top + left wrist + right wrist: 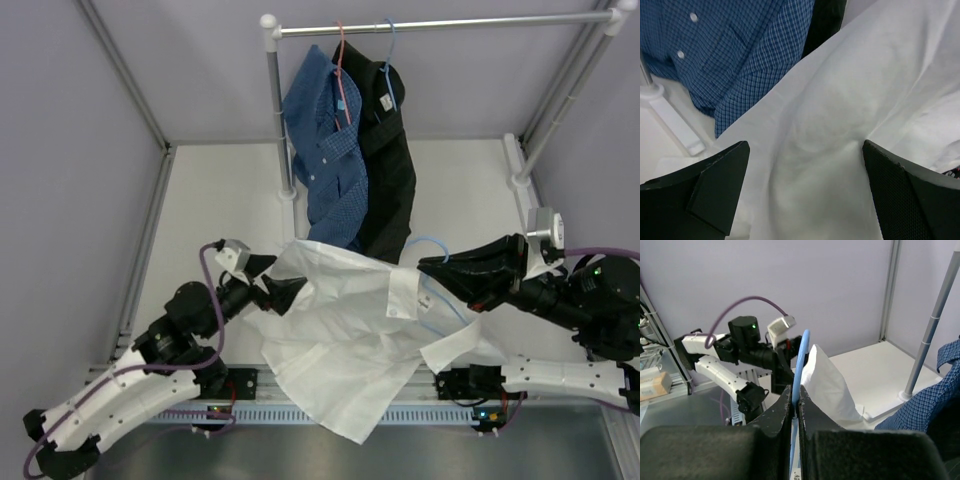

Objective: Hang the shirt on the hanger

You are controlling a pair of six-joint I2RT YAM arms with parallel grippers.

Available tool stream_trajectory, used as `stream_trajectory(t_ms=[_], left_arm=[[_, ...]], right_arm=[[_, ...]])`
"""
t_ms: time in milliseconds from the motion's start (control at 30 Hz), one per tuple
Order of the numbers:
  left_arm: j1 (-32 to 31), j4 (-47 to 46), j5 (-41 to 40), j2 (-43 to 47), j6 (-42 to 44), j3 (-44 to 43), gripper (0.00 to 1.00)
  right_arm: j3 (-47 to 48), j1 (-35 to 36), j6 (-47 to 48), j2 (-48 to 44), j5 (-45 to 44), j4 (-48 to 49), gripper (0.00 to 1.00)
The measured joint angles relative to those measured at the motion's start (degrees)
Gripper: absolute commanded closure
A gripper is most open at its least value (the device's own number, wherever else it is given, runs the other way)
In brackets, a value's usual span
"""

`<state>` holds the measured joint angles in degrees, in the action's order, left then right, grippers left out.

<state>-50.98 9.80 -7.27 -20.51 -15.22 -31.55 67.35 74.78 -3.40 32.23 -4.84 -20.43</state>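
Note:
The white shirt is held up in the air over the table's near edge, with one part hanging off the front. My left gripper is at the shirt's left edge. In the left wrist view this gripper is open, its jaws wide apart with the shirt spread in front of them. My right gripper is shut on the light-blue hanger, whose wire runs down over the shirt. In the right wrist view the gripper pinches the hanger, and a peak of the shirt stands just right of it.
A blue checked shirt on a pink hanger and a black shirt on a blue hanger hang from the rail at the back. The rack's posts stand on the table. Side walls enclose the table.

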Motion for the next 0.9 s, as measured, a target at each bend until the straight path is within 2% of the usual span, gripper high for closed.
stream_trajectory(t_ms=[67, 100, 133, 167, 267, 567, 900], left_arm=[[0.00, -2.29, 0.63, -3.61, -1.16, 1.68, 0.15], [0.00, -3.85, 1.01, -5.29, -1.55, 2.10, 0.28], [0.00, -5.33, 1.44, -6.86, -1.95, 2.27, 0.86], [0.00, -6.91, 1.64, -8.35, -2.43, 2.40, 1.00], [-0.07, -9.84, 0.02, -10.82, -2.67, 2.43, 1.00], [-0.11, -9.27, -18.49, -12.00, -9.79, 3.23, 1.00], [-0.11, -9.18, -19.78, -13.03, -12.28, 4.81, 1.00]], right_arm=[[1.16, 0.00, 0.26, 0.20, -0.02, -1.53, 1.00], [1.68, 0.00, 0.37, 0.37, -0.02, -2.34, 1.00], [2.12, 0.00, 0.44, 0.55, -0.04, -3.19, 1.00], [2.38, 0.00, 0.50, 0.68, -0.09, -3.58, 1.00], [2.56, 0.00, 0.83, 0.72, -0.94, -4.50, 1.00], [-3.82, 0.00, 1.53, -8.07, -10.43, -3.50, 1.00], [-4.46, 0.00, 2.25, -6.60, -12.35, -1.40, 1.00]])
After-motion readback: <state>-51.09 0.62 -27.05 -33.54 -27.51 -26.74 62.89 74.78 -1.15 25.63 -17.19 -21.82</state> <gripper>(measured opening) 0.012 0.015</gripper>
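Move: The white shirt's left shoulder edge lies between and just past the left hand's open fingers, about 2 cm ahead, 3 right and 3 below. The hanging checked shirt's hem is some 12 cm ahead and 9 right of that hand; the rack's left foot is roughly 20 ahead, straight in line and 25 below. The right hand already holds the blue hanger by its hook. The white shirt's collar lies about 10 cm below that hand and 3 back, in line sideways, and the shoulder edge about 24 left, 12 ahead and 18 below. The left fingers shut on the white shirt's shoulder edge while that hand dips right and down a few centimetres; pinching the cloth, it then goes forward and left, then sinks, ending about 6 cm ahead and 5 lower, turned some 20 degrees counter-clockwise. The right hand keeps its grip on the hanger, draws it about 5 cm right with some forward and down, then eases back left a centimetre. ##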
